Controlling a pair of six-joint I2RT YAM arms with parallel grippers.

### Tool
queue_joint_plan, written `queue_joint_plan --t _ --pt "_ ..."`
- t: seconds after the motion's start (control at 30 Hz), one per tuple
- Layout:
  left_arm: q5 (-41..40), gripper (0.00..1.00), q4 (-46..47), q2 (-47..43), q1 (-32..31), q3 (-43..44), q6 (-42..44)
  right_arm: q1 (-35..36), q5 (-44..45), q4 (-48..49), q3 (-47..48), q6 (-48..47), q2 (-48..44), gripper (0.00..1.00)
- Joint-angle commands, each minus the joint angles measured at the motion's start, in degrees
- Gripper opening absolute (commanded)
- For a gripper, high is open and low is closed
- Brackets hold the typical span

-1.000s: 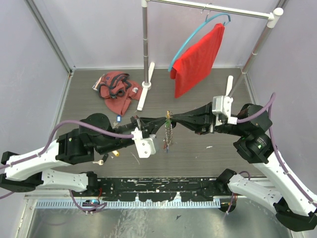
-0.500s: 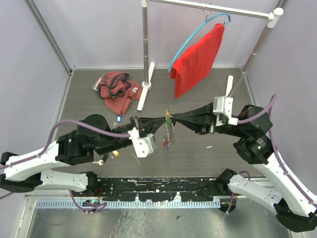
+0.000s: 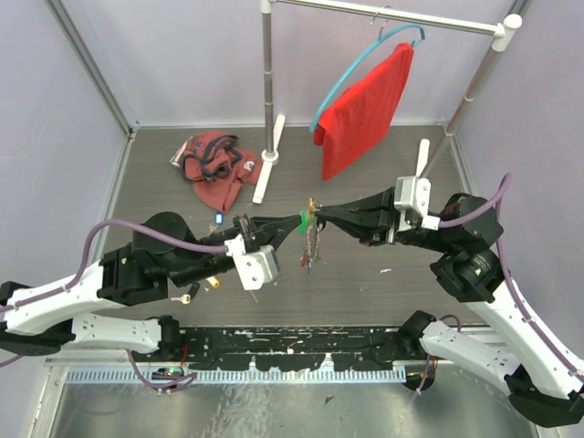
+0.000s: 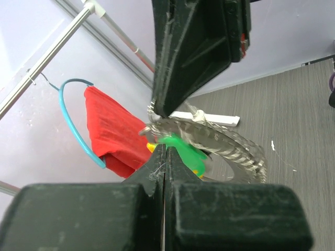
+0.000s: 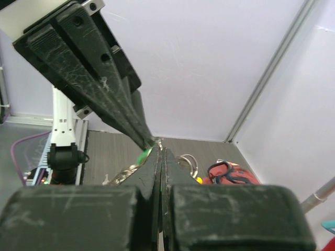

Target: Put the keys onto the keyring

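Note:
The keyring [image 3: 312,204] hangs in the air above the table's middle, with a chain [image 3: 312,245] and small tags dangling under it. My right gripper [image 3: 320,213] is shut on the ring from the right. My left gripper [image 3: 300,223] comes in from the left, shut on a green-headed key [image 3: 305,223] right against the ring. In the left wrist view the green key [image 4: 184,150] sits at the shut left gripper [image 4: 165,149], under the silver ring [image 4: 230,149]. The right wrist view shows the shut right gripper [image 5: 160,151] beside the green key [image 5: 142,156]. Other keys [image 3: 188,295] lie on the table at the left.
A yellow-tagged key [image 3: 214,282] and a blue tag [image 3: 219,219] lie near the left arm. A red pouch [image 3: 215,165] sits at the back left. A clothes rack pole [image 3: 267,82] with white feet holds a red cloth [image 3: 365,105] on a blue hanger.
The left wrist has drawn slightly left while its fingertips stay at the ring. The green key head now shows more clearly, and the ring and chain sit a little higher.

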Motion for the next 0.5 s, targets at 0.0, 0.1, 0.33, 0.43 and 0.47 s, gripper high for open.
queue_joint_plan --t 0.0,0.1,0.33,0.43,0.47 --pt "0.7 0.06 0.8 -1.7 -0.5 -0.9 -0.7 -0.6 4.6 7.0 1.3 -1.3 -0.8 0.01" --pt "1.5 0.19 0.5 -1.4 -0.5 -0.8 -0.9 -0.6 4.2 7.5 1.4 -1.3 -0.6 0.01" --pt "0.9 0.33 1.0 -1.8 -0.4 -1.1 -1.8 -0.6 2.4 7.8 1.4 -1.3 0.1 0.01" --pt "0.4 0.34 2.3 -2.0 -0.5 -1.1 -2.0 -0.6 -0.9 7.0 1.7 -3.0 0.6 0.01" --pt "0.5 0.35 2.8 -2.1 -0.5 -1.0 -2.1 -0.6 -2.3 6.3 2.0 -4.1 0.7 0.01"
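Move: The green key tag is right at the left hand's shut fingertips, about 1 cm to its right and 1 cm below. The keyring's coil hangs from the right fingers, its middle roughly 3 cm to the left hand's right, 1 cm ahead and 5 cm lower. From the right hand the green tag is about 3 cm to the left, 2 cm back and 2 cm below, while the coil's middle is some 5 cm underneath and 1 cm to the left. Staying almost in place, the left hand opens its fingers to about a third and lets the green key tag go. The right hand, still pinching the keyring, rises and jerks forward about 1 cm each way, away from the left fingertips, and tips up very slightly before stopping. ##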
